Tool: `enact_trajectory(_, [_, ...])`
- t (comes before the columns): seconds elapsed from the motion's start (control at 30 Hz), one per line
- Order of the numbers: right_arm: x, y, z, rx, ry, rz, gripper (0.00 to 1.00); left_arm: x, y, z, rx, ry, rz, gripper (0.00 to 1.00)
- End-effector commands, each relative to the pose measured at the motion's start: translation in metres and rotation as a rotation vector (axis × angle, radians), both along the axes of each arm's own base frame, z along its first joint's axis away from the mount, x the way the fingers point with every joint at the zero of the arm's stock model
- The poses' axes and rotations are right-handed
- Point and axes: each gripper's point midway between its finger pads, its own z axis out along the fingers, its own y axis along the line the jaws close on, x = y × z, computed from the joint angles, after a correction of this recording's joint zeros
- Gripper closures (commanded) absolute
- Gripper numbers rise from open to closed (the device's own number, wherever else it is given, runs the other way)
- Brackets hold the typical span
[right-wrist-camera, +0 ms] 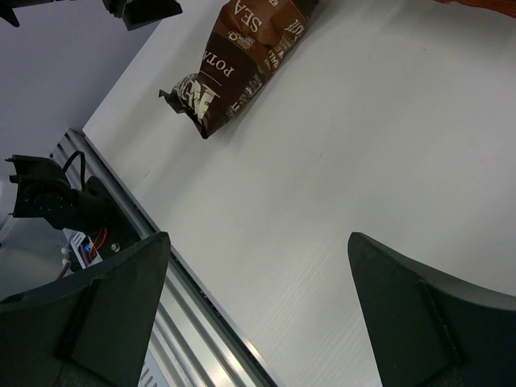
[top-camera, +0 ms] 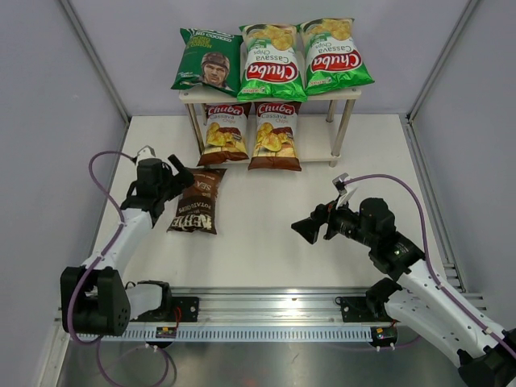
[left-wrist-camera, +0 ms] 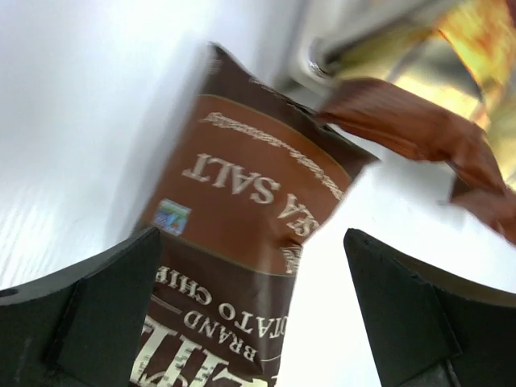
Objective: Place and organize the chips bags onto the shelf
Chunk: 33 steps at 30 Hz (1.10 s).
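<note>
The dark brown Kettle bag (top-camera: 197,201) lies flat on the table in front of the shelf's left leg; it also shows in the left wrist view (left-wrist-camera: 242,234) and the right wrist view (right-wrist-camera: 242,56). My left gripper (top-camera: 182,176) is open just left of the bag's far end, with the bag below the jaws (left-wrist-camera: 250,306). The shelf (top-camera: 347,93) holds the dark green bag (top-camera: 208,60) and two bright green Chuba bags (top-camera: 272,63) (top-camera: 334,55) on top. Two brown-and-white Chuba bags (top-camera: 225,133) (top-camera: 276,135) lean on the lower tier. My right gripper (top-camera: 308,228) is open and empty (right-wrist-camera: 258,314) above bare table.
A metal rail (top-camera: 266,310) with both arm bases runs along the near edge. Grey walls enclose the table on the left, right and back. The lower tier has free room to the right of the two Chuba bags (top-camera: 318,149).
</note>
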Motion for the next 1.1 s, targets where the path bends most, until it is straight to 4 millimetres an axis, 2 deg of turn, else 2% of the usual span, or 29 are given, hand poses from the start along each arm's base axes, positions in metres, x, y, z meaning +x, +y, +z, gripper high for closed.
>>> enact_trajectory(0.0, [0.002,0.001,0.007,0.007,-0.029,0.006,0.00,0.021,-0.045,0.024,-0.026,-0.133,-0.421,0.01])
enact_trajectory(0.03, [0.002,0.001,0.006,0.007,-0.030,0.009,0.00,0.026,-0.045,0.027,-0.015,-0.127,-0.434,0.01])
enact_trajectory(0.07, [0.002,0.002,0.006,0.005,-0.028,0.011,0.00,0.030,-0.045,0.014,-0.023,-0.087,-0.444,0.01])
enact_trajectory(0.1, [0.002,0.002,0.005,0.004,-0.025,0.014,0.00,0.031,-0.044,0.012,-0.049,-0.074,-0.455,0.01])
enact_trajectory(0.2, [0.001,0.006,0.002,-0.001,-0.012,0.042,0.01,0.039,-0.021,-0.001,-0.131,-0.029,-0.410,0.01])
enact_trajectory(0.27, [-0.001,0.009,0.001,0.000,-0.004,0.060,0.01,0.042,-0.014,-0.004,-0.166,-0.035,-0.406,0.01])
enact_trajectory(0.3, [-0.002,0.009,0.001,0.000,-0.003,0.068,0.01,0.042,-0.016,-0.010,-0.216,-0.031,-0.437,0.01])
enact_trajectory(0.37, [-0.005,0.011,0.003,0.008,-0.004,0.088,0.01,0.048,-0.025,-0.010,-0.274,-0.080,-0.504,0.01])
enact_trajectory(0.4, [-0.006,0.012,0.003,0.009,-0.005,0.094,0.00,0.042,-0.038,-0.011,-0.341,-0.091,-0.578,0.01])
enact_trajectory(0.43, [-0.007,0.012,0.004,0.012,-0.007,0.099,0.01,0.047,-0.040,-0.019,-0.370,-0.098,-0.586,0.01])
enact_trajectory(0.5, [-0.008,0.011,0.006,0.016,-0.019,0.100,0.00,0.044,-0.045,-0.030,-0.406,-0.092,-0.601,0.01])
enact_trajectory(0.63, [-0.009,0.011,0.009,0.026,-0.038,0.098,0.01,0.044,-0.035,-0.061,-0.396,-0.035,-0.545,0.01])
enact_trajectory(0.7, [-0.008,0.011,0.008,0.024,-0.035,0.102,0.01,0.043,-0.023,-0.071,-0.378,-0.014,-0.488,0.01])
enact_trajectory(0.73, [-0.008,0.012,0.008,0.022,-0.032,0.103,0.01,0.039,-0.022,-0.075,-0.371,-0.009,-0.486,0.01])
enact_trajectory(0.8, [-0.008,0.013,0.007,0.022,-0.028,0.106,0.01,0.037,-0.013,-0.073,-0.318,-0.008,-0.445,0.01])
enact_trajectory(0.9, [-0.008,0.013,0.006,0.022,-0.024,0.110,0.01,0.035,-0.006,-0.057,-0.258,-0.057,-0.405,0.01])
enact_trajectory(0.97, [-0.008,0.014,0.006,0.024,-0.021,0.112,0.00,0.035,-0.008,-0.053,-0.248,-0.073,-0.432,0.01])
enact_trajectory(1.07, [-0.009,0.015,0.006,0.025,-0.020,0.125,0.01,0.038,-0.024,-0.054,-0.332,-0.067,-0.512,0.01])
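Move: The brown sea-salt chips bag lies on the table almost under the left hand, its middle about 2 cm back, 2 cm to the right and 11 cm below. The shelf's near left foot is some 12 cm ahead, 4 cm right and 13 cm down; the left Chuba bag on the lower shelf stands about 16 cm ahead, 10 cm right and 3 cm lower. From the right hand the sea-salt bag is roughly 13 cm ahead, 34 cm left and 18 cm below. Down over the far part of the sea-salt bag goes the open left hand, sinking about 8 cm while edging forward and a little right, then drawing back some 2 cm and easing up slightly. The wrist turns about 25 degrees clockwise and rolls so its left side dips; the fingers stay wide open, ending close above the bag. ##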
